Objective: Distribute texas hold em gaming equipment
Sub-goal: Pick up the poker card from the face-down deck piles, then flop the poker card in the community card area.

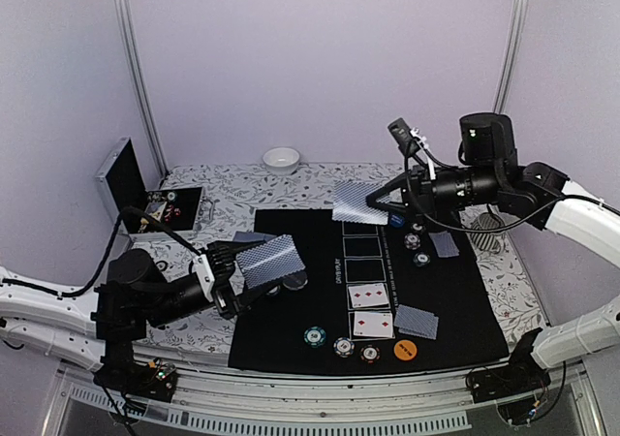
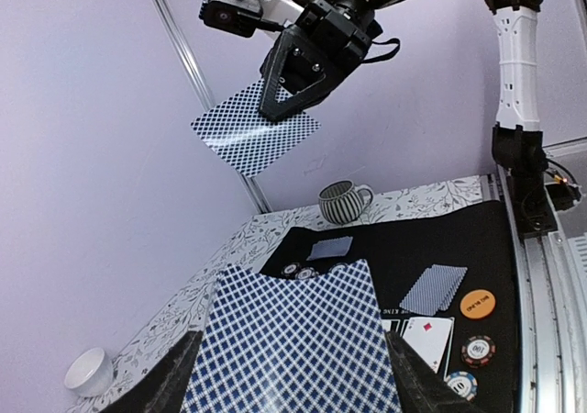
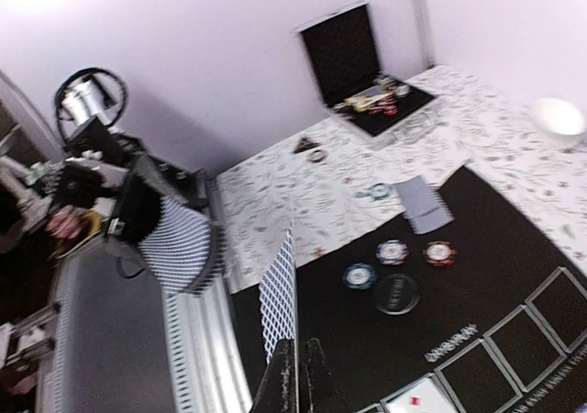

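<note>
My left gripper (image 1: 248, 273) (image 2: 293, 381) is shut on a stack of blue-checked playing cards (image 1: 272, 259) (image 2: 295, 335), gripped by the side edges and held above the mat's left edge. At the far end of the black mat (image 1: 455, 310), my right gripper (image 1: 381, 203) (image 3: 301, 362) is shut on a single playing card (image 1: 356, 202) (image 3: 280, 294), held in the air and seen edge-on in its wrist view. Two face-up cards (image 1: 369, 309) lie in the mat's near rectangles. Striped chips (image 1: 342, 346), an orange disc (image 1: 406, 350) and a dark disc (image 1: 294, 281) rest on the mat.
A white bowl (image 1: 281, 159) stands at the back. An open black case (image 1: 145, 199) sits at the left, and a striped mug (image 1: 489, 231) at the right. Face-down card piles (image 1: 417, 322) (image 1: 445, 244) (image 1: 254, 236) and more chips (image 1: 415, 242) lie around the mat.
</note>
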Controlling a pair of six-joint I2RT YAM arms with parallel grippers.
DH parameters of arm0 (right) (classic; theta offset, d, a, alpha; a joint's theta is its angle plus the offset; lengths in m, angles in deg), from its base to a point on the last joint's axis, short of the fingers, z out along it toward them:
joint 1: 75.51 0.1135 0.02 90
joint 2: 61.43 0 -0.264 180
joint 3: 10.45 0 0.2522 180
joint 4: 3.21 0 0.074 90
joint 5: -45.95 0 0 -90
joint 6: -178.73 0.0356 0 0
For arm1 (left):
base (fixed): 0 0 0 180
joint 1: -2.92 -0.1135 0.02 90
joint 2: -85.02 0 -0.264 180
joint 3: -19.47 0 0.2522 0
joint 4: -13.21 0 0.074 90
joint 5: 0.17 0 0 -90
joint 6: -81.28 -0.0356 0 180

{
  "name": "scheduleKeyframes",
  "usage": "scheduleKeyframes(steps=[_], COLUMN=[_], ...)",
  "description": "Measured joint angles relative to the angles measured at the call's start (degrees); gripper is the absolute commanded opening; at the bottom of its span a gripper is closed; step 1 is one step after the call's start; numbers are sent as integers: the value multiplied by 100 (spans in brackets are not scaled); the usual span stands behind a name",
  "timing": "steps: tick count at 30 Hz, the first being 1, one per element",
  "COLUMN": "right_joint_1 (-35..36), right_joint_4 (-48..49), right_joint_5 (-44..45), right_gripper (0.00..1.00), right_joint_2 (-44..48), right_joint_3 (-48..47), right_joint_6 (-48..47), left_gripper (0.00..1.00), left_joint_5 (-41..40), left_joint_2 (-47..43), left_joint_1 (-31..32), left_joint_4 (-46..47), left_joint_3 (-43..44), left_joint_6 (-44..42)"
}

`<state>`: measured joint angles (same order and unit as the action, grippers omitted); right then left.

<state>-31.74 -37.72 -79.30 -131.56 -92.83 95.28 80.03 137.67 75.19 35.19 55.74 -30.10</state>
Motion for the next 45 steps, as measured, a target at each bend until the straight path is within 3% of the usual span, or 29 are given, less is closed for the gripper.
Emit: scheduleKeyframes(steps=[4,8,16,20,25,34,45], right_joint_1=[-293,-330,-334,-334,-354,-378,-387], right_joint_4=[219,1005,2732,3351,3674,4148,4647], right_joint_5=[1311,2295,2153,2096,2186,2155,2124], right_gripper=[2,2,2,2,2,2,3], right_joint_2=[101,-538,-1220,-1869,-2682,-2855,-3101], right_joint_3=[334,1010,2500,2653,2625,2507,2496], right_joint_6=[-450,-1427,-5176,-7412,-9051,-10216,-10347], left_gripper=[61,61,61,61,61,61,61], left_joint_5=[-129,-186,-315,-385,-424,-492,-516], left_joint_2=[-114,-177,-549,-658,-684,-881,-881], left_joint_1=[2,11,35,44,52,63,66], left_joint_4=[-13,-50,-133,-136,-221,-358,-400], left_joint_3=[-111,-142,-269,-396,-415,-420,-420], left_joint_6=[81,160,214,238,254,256,245])
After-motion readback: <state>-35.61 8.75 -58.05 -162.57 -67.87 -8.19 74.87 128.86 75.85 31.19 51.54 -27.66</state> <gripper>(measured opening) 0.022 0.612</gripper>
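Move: The right hand already holds one card; the empty third box of the mat's card column, where it is headed, lies about 12 cm ahead, 1 cm to its right and some 32 cm below. The face-up card in the second box is about 5 cm ahead and 1 cm right of the hand, the first-box card 2 cm back and 2 cm right, and the clear disc roughly 10 cm ahead and 17 cm left. From the left hand the third box is about 19 cm ahead, 21 cm right and 26 cm below. Keeping its card pinched, the right hand swings forward and then plunges steeply towards the third box, some 26 cm down and 12 cm forward in all, slowing close above the mat. On the way it rolls about a quarter turn, counter-clockwise seen from behind the hand, and its fingers end pointing left, forward and down. The left hand keeps its grip on the deck and eases about 3 cm left. ##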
